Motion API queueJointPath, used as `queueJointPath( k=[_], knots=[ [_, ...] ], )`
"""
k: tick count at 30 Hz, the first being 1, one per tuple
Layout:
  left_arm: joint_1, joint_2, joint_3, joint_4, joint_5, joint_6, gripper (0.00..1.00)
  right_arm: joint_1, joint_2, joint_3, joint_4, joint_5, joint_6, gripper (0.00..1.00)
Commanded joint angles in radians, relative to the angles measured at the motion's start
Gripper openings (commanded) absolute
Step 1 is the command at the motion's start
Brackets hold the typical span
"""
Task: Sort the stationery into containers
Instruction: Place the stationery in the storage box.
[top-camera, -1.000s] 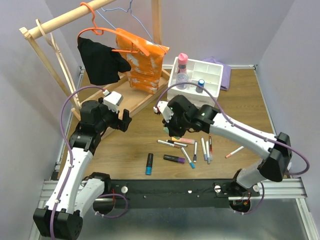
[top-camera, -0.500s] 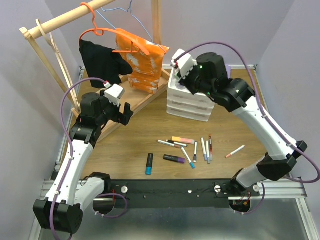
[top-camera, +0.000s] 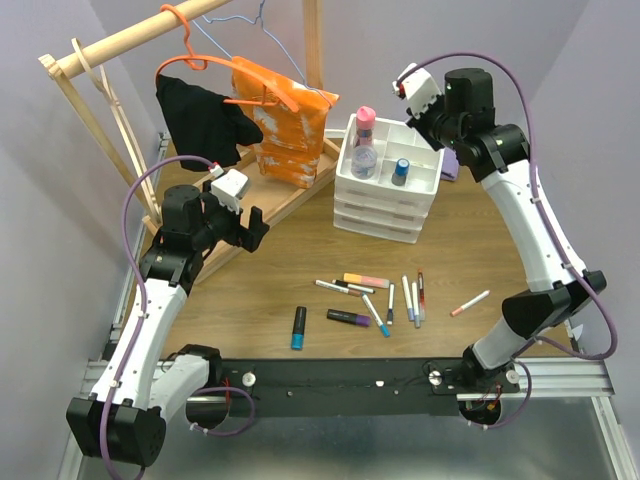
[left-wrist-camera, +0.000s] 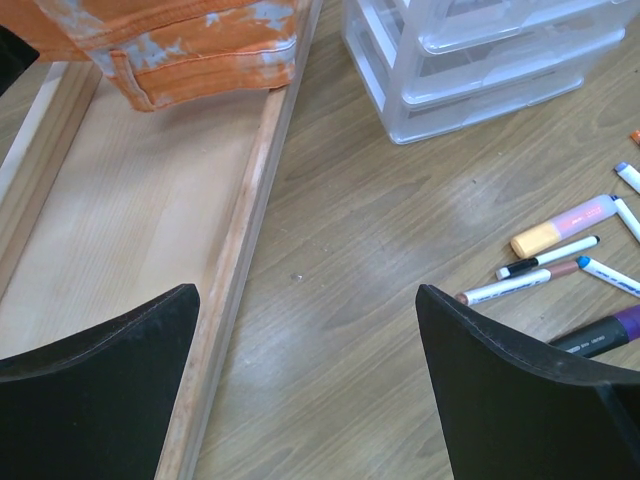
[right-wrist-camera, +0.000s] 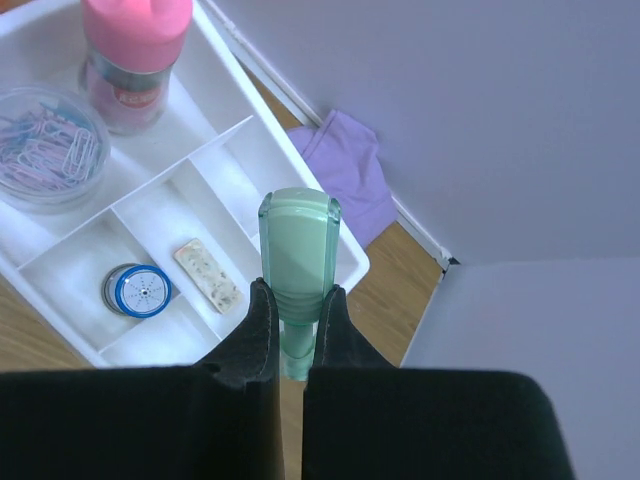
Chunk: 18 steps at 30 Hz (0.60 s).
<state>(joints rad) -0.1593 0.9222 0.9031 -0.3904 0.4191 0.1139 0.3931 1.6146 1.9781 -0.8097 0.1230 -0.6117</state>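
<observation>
My right gripper (right-wrist-camera: 297, 295) is shut on a chunky green highlighter (right-wrist-camera: 298, 240) and hangs above the far right corner of the divided tray (right-wrist-camera: 352, 262). The tray tops the white drawer organiser (top-camera: 378, 212). Its compartments hold a pink-capped bottle (right-wrist-camera: 135, 60), a blue-capped bottle (right-wrist-camera: 140, 290), a tub of paper clips (right-wrist-camera: 45, 150) and a small eraser (right-wrist-camera: 208, 275). Several pens and highlighters lie on the table, among them a pastel highlighter (top-camera: 365, 280), a purple one (top-camera: 348, 318) and a blue one (top-camera: 298, 327). My left gripper (left-wrist-camera: 307, 292) is open and empty above the table, by the rack's base.
The wooden clothes rack (top-camera: 120, 40) stands at the back left with an orange denim garment (top-camera: 290, 125) and a black cloth (top-camera: 200, 125) on hangers; its base rail (left-wrist-camera: 240, 270) runs under my left gripper. A purple cloth (right-wrist-camera: 340, 165) lies behind the organiser. Walls close in on both sides.
My right arm has risen from the scattered pens and swung back over the organiser's tray, carrying the green highlighter. The left arm has barely shifted.
</observation>
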Motion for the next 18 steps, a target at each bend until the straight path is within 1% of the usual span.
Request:
queueJointPath(
  k=[1,9,10,13,18],
  knots=[
    [-0.003,-0.003,0.023,0.013,0.032,-0.003,0.98,-0.031,0.042,0.010,-0.022,-0.097,-0.074,0.00],
    [-0.003,0.003,0.014,0.004,0.049,0.003,0.98,-0.043,0.090,-0.042,-0.055,-0.115,-0.118,0.00],
    [-0.005,0.004,0.011,0.002,0.046,0.007,0.98,-0.045,0.096,-0.047,-0.055,-0.146,-0.120,0.01],
    [-0.006,0.009,0.002,-0.004,0.035,0.018,0.99,-0.045,0.103,-0.071,-0.063,-0.158,-0.125,0.00],
    [-0.006,0.012,-0.009,-0.001,0.038,0.015,0.99,-0.045,0.111,-0.116,-0.060,-0.155,-0.128,0.01]
  ],
)
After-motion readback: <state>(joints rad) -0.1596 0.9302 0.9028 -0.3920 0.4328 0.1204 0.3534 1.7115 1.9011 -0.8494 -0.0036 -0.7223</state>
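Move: In my right hand I still hold the pale green highlighter; the storage box compartment with the eraser in it lies about 6 cm ahead, 2 cm to the left and some 20 cm below. The blue-capped bottle is 5 cm nearer my base than the eraser and 2 cm left of it. Both the paperclip jar and the pink-lidded bottle stand about 12 cm to my right hand's left, some 3 and 9 cm ahead. From my left hand the eraser compartment is roughly 20 cm ahead, 34 cm right and 6 cm lower. I lower my right hand about 8 cm towards the eraser compartment in the storage box's open top, picking up speed, with only a slight reach forward at first. As it sinks, the fingers tip about 10 degrees further down and the wrist swings a little counter-clockwise, my pinch on the green highlighter kept throughout. ##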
